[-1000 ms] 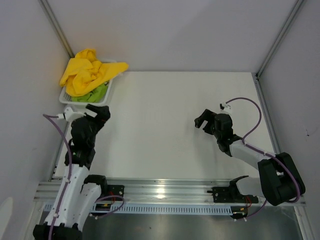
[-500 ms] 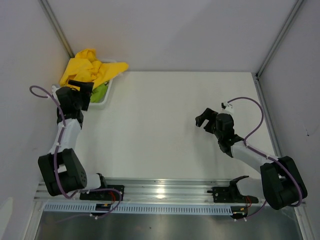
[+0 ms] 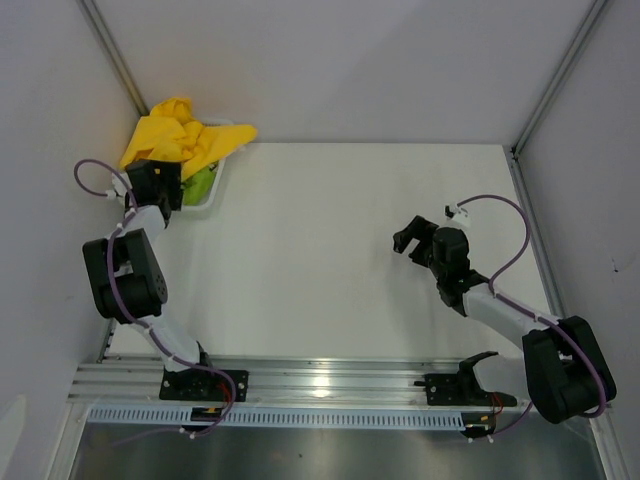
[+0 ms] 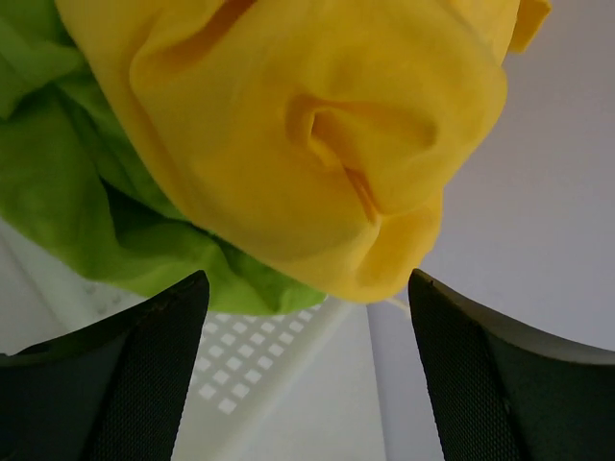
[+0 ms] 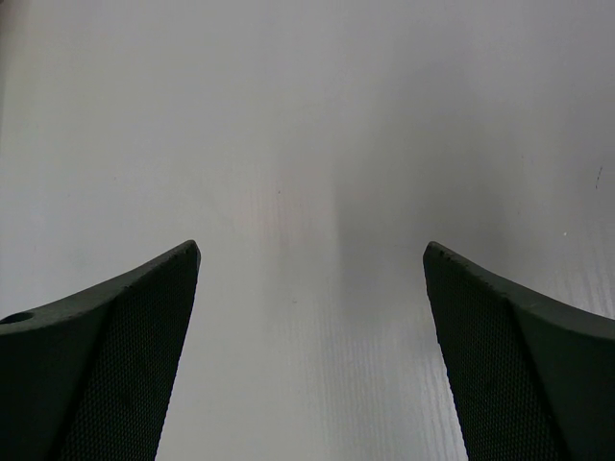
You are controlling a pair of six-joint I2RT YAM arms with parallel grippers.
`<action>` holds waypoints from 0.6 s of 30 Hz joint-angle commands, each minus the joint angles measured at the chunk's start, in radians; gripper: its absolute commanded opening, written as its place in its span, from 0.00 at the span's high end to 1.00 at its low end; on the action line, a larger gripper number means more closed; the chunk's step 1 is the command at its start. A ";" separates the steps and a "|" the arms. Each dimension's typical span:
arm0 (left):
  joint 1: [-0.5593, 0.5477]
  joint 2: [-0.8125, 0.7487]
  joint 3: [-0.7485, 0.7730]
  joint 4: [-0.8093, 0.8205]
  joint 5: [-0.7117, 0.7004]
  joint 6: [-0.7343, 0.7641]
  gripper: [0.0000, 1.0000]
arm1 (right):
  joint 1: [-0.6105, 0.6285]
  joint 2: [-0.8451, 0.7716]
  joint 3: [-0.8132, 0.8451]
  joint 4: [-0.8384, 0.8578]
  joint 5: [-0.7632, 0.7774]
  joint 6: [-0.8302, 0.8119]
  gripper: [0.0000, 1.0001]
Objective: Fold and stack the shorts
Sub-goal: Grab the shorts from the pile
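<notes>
The yellow shorts (image 3: 178, 140) lie crumpled on top of the lime green shorts (image 3: 203, 184) in a white mesh basket (image 3: 211, 203) at the far left corner. My left gripper (image 3: 168, 186) is at the basket's near left side, open. In the left wrist view the yellow shorts (image 4: 317, 125) and green shorts (image 4: 86, 192) bulge just ahead of the left gripper (image 4: 307, 280), above the basket's rim (image 4: 279, 375). Nothing sits between its fingers. My right gripper (image 3: 408, 238) hovers open over the bare table right of centre. The right wrist view shows the right gripper (image 5: 311, 248) with only tabletop between its fingers.
White walls and metal frame posts (image 3: 118, 60) close in behind and beside the basket. The white table (image 3: 320, 230) stretches between the two arms. A metal rail (image 3: 320, 380) runs along the near edge.
My left arm has swung from the near left of the table up to the basket, its gripper now against the shorts pile. The right arm has barely shifted.
</notes>
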 commanded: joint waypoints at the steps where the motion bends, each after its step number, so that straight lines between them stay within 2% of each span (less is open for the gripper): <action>1: 0.003 0.029 0.112 0.028 -0.129 -0.026 0.14 | -0.005 -0.040 -0.007 0.022 0.043 0.000 0.01; 5: 0.003 0.077 0.171 0.022 -0.183 0.012 0.22 | -0.006 -0.042 -0.010 0.027 0.031 0.006 0.00; 8: 0.003 0.112 0.203 0.069 -0.198 0.058 0.32 | -0.006 -0.033 -0.007 0.025 0.028 0.012 0.01; 14: 0.001 0.198 0.240 0.101 -0.126 0.020 0.30 | -0.012 -0.037 -0.005 0.018 0.029 0.010 0.01; 16: 0.000 0.227 0.252 0.114 -0.122 0.017 0.39 | -0.012 -0.044 -0.005 0.013 0.034 0.010 0.01; 17: -0.002 0.236 0.263 0.118 -0.109 0.017 0.52 | -0.014 -0.045 -0.005 0.011 0.036 0.012 0.01; 18: -0.002 0.247 0.270 0.124 -0.100 0.019 0.61 | -0.016 -0.047 -0.005 0.010 0.036 0.010 0.01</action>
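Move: Ahead of the left hand lie the yellow shorts, their middle about 8 cm out, 1 cm left and 2 cm lower; the nearest fold bulges some 6 cm ahead and 4 cm left. The green shorts peek out about 3 cm back, 5 cm right and 7 cm down, in the white basket, centred 2 cm ahead, 3 cm right and 9 cm below. From the right hand the yellow shorts are some 24 cm ahead, 56 cm left. Reaching forward about 5.5 cm and left 4 cm into the yellow shorts, the left hand first lifts a couple of centimetres, then dips about 3 cm onto the cloth, swinging slightly counter-clockwise. The partly closed fingers narrow further, the last and quickest squeeze coming with the dip, and gather a yellow fold between their tips. ##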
